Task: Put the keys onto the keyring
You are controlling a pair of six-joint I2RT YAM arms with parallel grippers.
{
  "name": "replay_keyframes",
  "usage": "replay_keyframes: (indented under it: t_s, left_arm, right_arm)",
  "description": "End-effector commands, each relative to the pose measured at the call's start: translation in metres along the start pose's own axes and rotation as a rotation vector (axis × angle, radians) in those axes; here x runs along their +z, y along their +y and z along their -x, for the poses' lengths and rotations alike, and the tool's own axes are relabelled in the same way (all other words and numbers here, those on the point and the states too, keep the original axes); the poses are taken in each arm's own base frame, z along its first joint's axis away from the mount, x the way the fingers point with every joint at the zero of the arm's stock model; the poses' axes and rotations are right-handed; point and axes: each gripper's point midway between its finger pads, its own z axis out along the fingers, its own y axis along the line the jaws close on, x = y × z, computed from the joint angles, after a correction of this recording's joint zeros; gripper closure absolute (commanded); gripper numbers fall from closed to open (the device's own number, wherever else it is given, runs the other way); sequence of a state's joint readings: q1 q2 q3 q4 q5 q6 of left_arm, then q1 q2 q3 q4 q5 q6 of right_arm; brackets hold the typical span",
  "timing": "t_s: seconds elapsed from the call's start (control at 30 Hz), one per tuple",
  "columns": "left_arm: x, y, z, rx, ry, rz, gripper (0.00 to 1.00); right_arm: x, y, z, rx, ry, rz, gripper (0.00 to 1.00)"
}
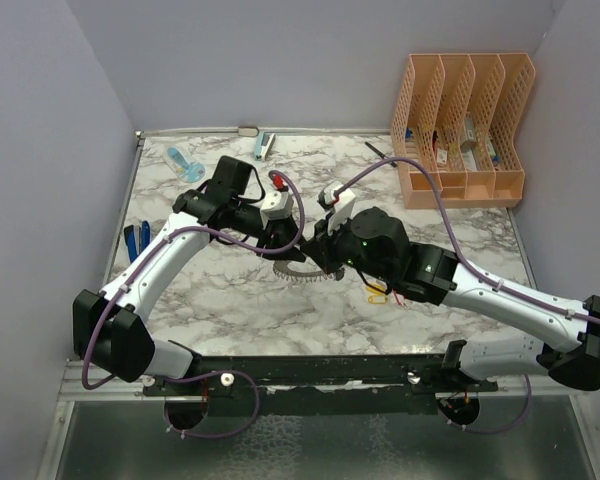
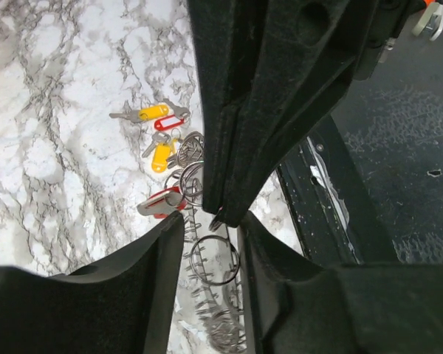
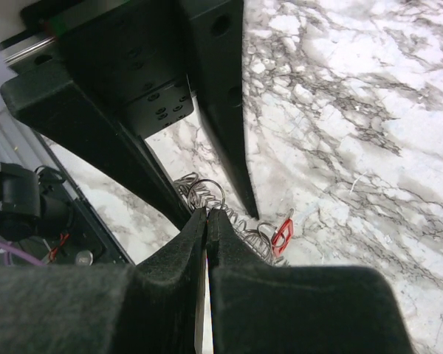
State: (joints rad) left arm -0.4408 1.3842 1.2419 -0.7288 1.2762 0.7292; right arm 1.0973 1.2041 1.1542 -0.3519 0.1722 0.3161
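The keyring (image 1: pixel 302 277), a grey coiled ring, hangs from my right gripper over mid-table. My right gripper (image 3: pixel 207 212) is shut, and a small split ring (image 3: pixel 207 181) sticks out from its tip. In the left wrist view that small split ring (image 2: pixel 214 284) hangs below the right gripper (image 2: pixel 221 219), above the keyring's coil (image 2: pixel 218 317). My left gripper (image 2: pixel 211 234) is open, with one finger on each side of the small ring. Loose keys with yellow tags (image 2: pixel 153 112) and a red tag (image 2: pixel 162 203) lie just beyond. These keys (image 1: pixel 380 295) show by the right arm.
An orange file organiser (image 1: pixel 460 130) stands at the back right. A black pen (image 1: pixel 380 150) lies near it. Blue-handled tools (image 1: pixel 135 240) rest at the left edge, and a blue item (image 1: pixel 183 162) and a small stapler-like thing (image 1: pixel 263 145) lie at the back.
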Motion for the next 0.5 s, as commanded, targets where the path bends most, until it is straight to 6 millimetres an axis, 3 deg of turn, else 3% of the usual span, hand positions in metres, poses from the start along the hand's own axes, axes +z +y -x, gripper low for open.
replay_keyframes:
  t_s: [0.0, 0.33, 0.47]
  left_arm:
    - [0.0032, -0.0073, 0.0012, 0.000, -0.031, -0.045, 0.68]
    - [0.0038, -0.0099, 0.0044, 0.013, -0.046, -0.066, 0.70]
    - [0.0033, -0.0121, 0.0036, 0.021, -0.046, -0.071, 0.86]
  right_arm:
    - [-0.0043, 0.0038, 0.0248, 0.036, -0.100, 0.015, 0.99]
    - [-0.0048, 0.0030, 0.0238, 0.045, -0.109, 0.014, 0.99]
    - [-0.0101, 0.0004, 0.0257, 0.061, -0.142, 0.009, 0.99]
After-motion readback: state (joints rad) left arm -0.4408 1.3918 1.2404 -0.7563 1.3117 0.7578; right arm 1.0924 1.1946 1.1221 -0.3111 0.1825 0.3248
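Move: Between the two hands, which almost meet, the wire ring at the near end of the coil keyring hangs about 2 cm to the left hand's right and 1 cm below it. From the right hand it is some 2 cm left, 1 cm ahead and 1 cm below. The red-tagged key is roughly 3 cm ahead of the left hand, 4 cm right and 6 cm lower. The yellow-tagged keys lie about 16 cm right, 1 cm back and 22 cm below it. Closing its fingers from nearly half open to about a fifth open, the left hand narrows them around the wire ring, easing back only about 0.5 cm. The right hand stays put with its shut fingertips still pinching the coil keyring just by the ring; whether the left pads already touch the wire can't be seen. ##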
